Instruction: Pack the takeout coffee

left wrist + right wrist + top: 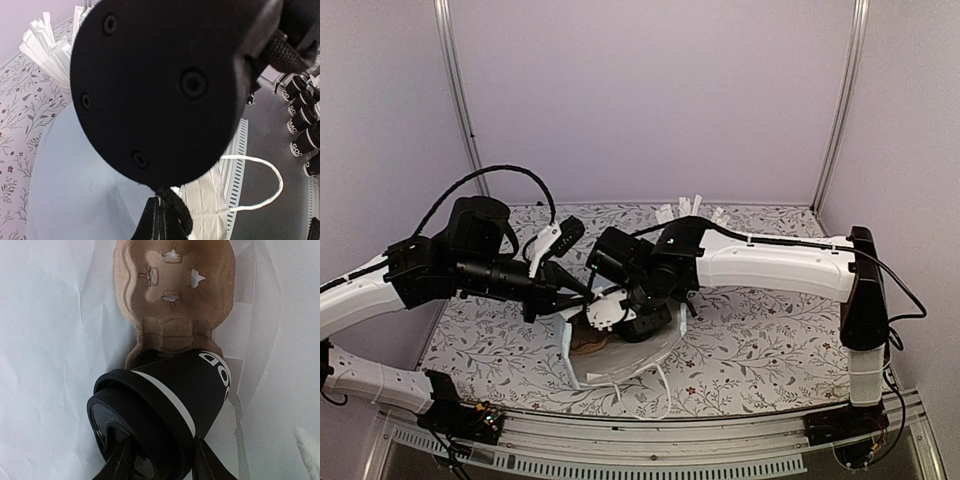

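The takeout coffee (pixel 190 385), a black paper cup with a black lid, a white band and white lettering, leans tilted over the near pocket of a brown pulp cup carrier (pixel 170 290) inside a white paper bag (pixel 620 365). My right gripper (pixel 160 460) reaches down into the bag, shut on the cup's lid with one finger on each side. In the top view the right gripper (pixel 620 320) sits in the bag's mouth. My left gripper (pixel 161 210) is shut on the bag's rim, at the bag's left edge in the top view (pixel 582 292).
The right arm's black housing (pixel 160 90) fills most of the left wrist view. A bunch of white wrapped sticks (pixel 690 210) stands at the back of the table. The bag's cord handle (pixel 270 185) hangs over the front rail. Several more black cups (pixel 302 117) show beyond that rail.
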You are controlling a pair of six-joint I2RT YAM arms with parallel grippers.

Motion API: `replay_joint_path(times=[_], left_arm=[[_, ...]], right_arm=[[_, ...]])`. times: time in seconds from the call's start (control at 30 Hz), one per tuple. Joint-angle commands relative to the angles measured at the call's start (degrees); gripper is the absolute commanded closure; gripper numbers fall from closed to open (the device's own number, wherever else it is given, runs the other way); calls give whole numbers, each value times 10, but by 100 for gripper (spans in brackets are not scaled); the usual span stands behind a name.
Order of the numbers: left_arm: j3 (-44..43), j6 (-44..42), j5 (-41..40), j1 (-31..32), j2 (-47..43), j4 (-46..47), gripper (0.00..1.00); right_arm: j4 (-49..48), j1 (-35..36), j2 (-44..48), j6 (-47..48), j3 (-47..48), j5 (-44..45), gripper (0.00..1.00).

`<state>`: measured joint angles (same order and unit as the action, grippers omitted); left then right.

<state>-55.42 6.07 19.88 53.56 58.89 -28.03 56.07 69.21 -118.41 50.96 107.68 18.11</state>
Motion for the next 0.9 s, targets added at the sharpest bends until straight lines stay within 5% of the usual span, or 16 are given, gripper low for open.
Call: replay_joint_path(times=[0.0,0.33,0.63,0.87], left_arm=[[-1,-3,-16,0,4,8,100],[-16,17,-161,-4,0,-1,100],[-17,29,-219,-8,-2,-2,100],[-25,42,-238,-51,2,-23,100]], right_arm=[[65,6,23,-29,41,-40,67],[150,46,70,-69,94,-160,70],[193,64,125,-64,164,-288,69],[203,64,195,-62,205,-308,68]])
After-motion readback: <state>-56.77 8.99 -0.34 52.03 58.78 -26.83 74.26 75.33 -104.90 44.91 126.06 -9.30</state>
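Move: The coffee cup is already pinched at its lid by the right fingers inside the bag, its middle about 3 cm ahead, 3 cm left and 4 cm below that hand. The bag mouth's near rim is some 12 cm back, 4 cm left and slightly above; the cardboard tray lies about 4 cm ahead, 9 cm left and 8 cm down. From the left hand, shut on the bag's rim, the cup is roughly 7 cm ahead, 8 cm right and 16 cm below. The cup, still held by its lid, is drawn up and back out through the bag's mouth: the right hand rises some 18 cm while backing about 14 cm, its downward fingers swinging from a forward lean to a leftward one. The left hand keeps its pinch on the rim and takes it forward and a little left, turning some 20 degrees counter-clockwise. ##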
